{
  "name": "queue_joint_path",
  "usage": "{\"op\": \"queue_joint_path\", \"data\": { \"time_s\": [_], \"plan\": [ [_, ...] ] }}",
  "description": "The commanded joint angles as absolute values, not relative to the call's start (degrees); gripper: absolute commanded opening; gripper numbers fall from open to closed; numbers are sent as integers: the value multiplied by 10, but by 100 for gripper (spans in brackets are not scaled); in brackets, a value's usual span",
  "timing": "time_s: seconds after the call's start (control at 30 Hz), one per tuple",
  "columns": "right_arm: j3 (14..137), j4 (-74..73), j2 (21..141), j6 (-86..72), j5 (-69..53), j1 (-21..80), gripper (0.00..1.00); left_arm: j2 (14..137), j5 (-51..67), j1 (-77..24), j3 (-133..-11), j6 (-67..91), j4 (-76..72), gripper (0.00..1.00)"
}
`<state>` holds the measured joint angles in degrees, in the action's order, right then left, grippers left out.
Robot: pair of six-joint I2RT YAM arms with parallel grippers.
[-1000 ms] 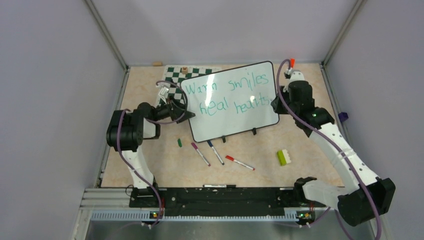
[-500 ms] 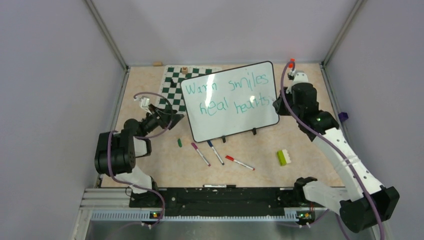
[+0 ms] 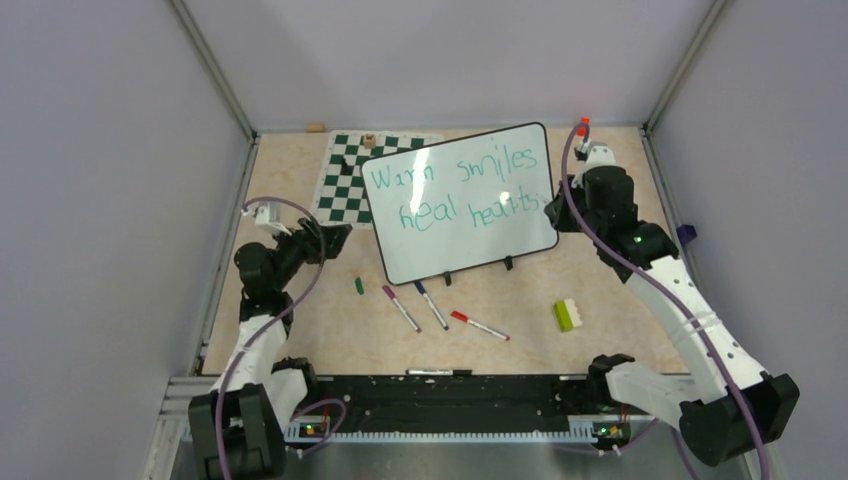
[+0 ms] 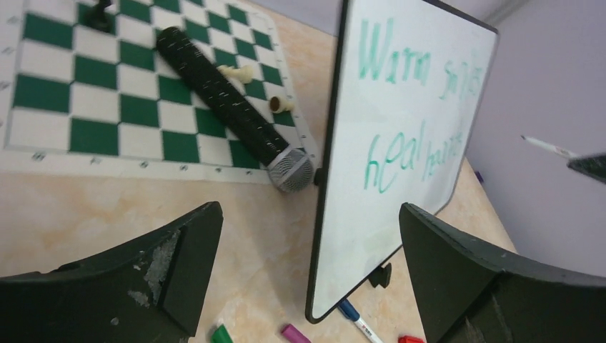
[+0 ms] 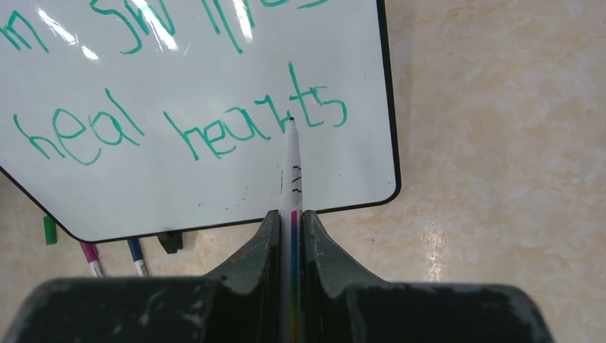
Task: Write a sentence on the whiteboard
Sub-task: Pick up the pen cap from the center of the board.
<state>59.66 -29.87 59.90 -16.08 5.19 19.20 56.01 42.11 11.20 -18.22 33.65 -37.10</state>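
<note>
The whiteboard (image 3: 470, 235) stands tilted at mid-table, black clips on its near edge. The sentence (image 3: 480, 165) reads "Warm smiles heal hearts" in teal, in two lines. My right gripper (image 3: 553, 207) is at the board's right edge, shut on a white marker (image 5: 291, 164). The marker's tip points at the "t" of "hearts" in the sentence (image 5: 257, 132); I cannot tell whether it touches the whiteboard (image 5: 214, 193). My left gripper (image 3: 335, 237) hangs open and empty, a little left of the board's near left corner. In the left wrist view the whiteboard (image 4: 357, 243) shows beyond the left gripper (image 4: 309, 214).
A green-and-white chess mat (image 3: 345, 185) lies behind the board's left side, with a black microphone (image 4: 229, 107) and small chess pieces (image 4: 239, 71) on it. A green cap (image 3: 359, 285) and purple (image 3: 400, 307), blue (image 3: 432, 304) and red (image 3: 479, 326) markers lie before the board. A yellow-green and white brick (image 3: 567, 314) sits near right.
My left arm has drawn back from the board's left edge toward the left and risen a little, gripper still open. The right arm shifted slightly, then held still with the marker.
</note>
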Motion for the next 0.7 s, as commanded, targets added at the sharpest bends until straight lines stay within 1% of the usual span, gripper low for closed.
{"op": "queue_joint_path", "data": {
  "time_s": [0.0,0.03,0.13,0.17,0.23,0.37,0.43,0.47,0.53,0.57,0.6,0.67],
  "plan": [
    [621,-289,578,-157,49,187,0,502,211,119,-169,441,-169,99],
    [622,-288,575,-158,50,187,0,496,189,122,-147,479,-159,99],
    [626,-290,568,-154,56,187,0,487,258,137,-108,519,-255,99],
    [628,-291,566,-153,57,187,0,485,256,137,-116,528,-248,99],
    [631,-295,562,-150,59,187,0,493,247,138,-149,554,-188,99],
    [629,-296,553,-149,66,187,0,500,318,140,-194,526,-150,99],
    [625,-296,552,-151,68,187,0,496,278,141,-198,556,-106,99],
    [624,-296,552,-152,68,187,0,499,275,142,-194,563,-110,98],
    [624,-298,553,-153,71,187,0,522,318,140,-177,544,-179,84],
    [625,-299,554,-153,72,187,0,538,319,138,-188,536,-154,79],
    [626,-301,556,-152,74,187,0,554,303,132,-217,514,-85,71],
    [627,-303,559,-152,76,187,0,592,230,102,-306,450,78,63]
  ]
}}
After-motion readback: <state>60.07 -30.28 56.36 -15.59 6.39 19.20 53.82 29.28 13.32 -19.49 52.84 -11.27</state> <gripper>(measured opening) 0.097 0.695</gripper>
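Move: The green pen cap lies on the table almost straight below the left hand, about 17 cm down, some 2 cm to its right and roughly level in reach. From that hand the magenta marker lies about 12 cm right and 5 cm back, the blue one about 18 cm right and 4 cm back. The whiteboard's near-left corner is some 8 cm right and 1 cm back. From the right hand the cap is about 40 cm left, level in reach. Down and to its left goes the empty left hand, closing on the cap's height: it dips about 7 cm, bobs back up a little, then sinks again. The fingers tip down some 30 degrees as the hand swings counter-clockwise and rolls left side down; late on they close part-way, touching nothing. The right hand keeps its marker and rises about 2 cm. ##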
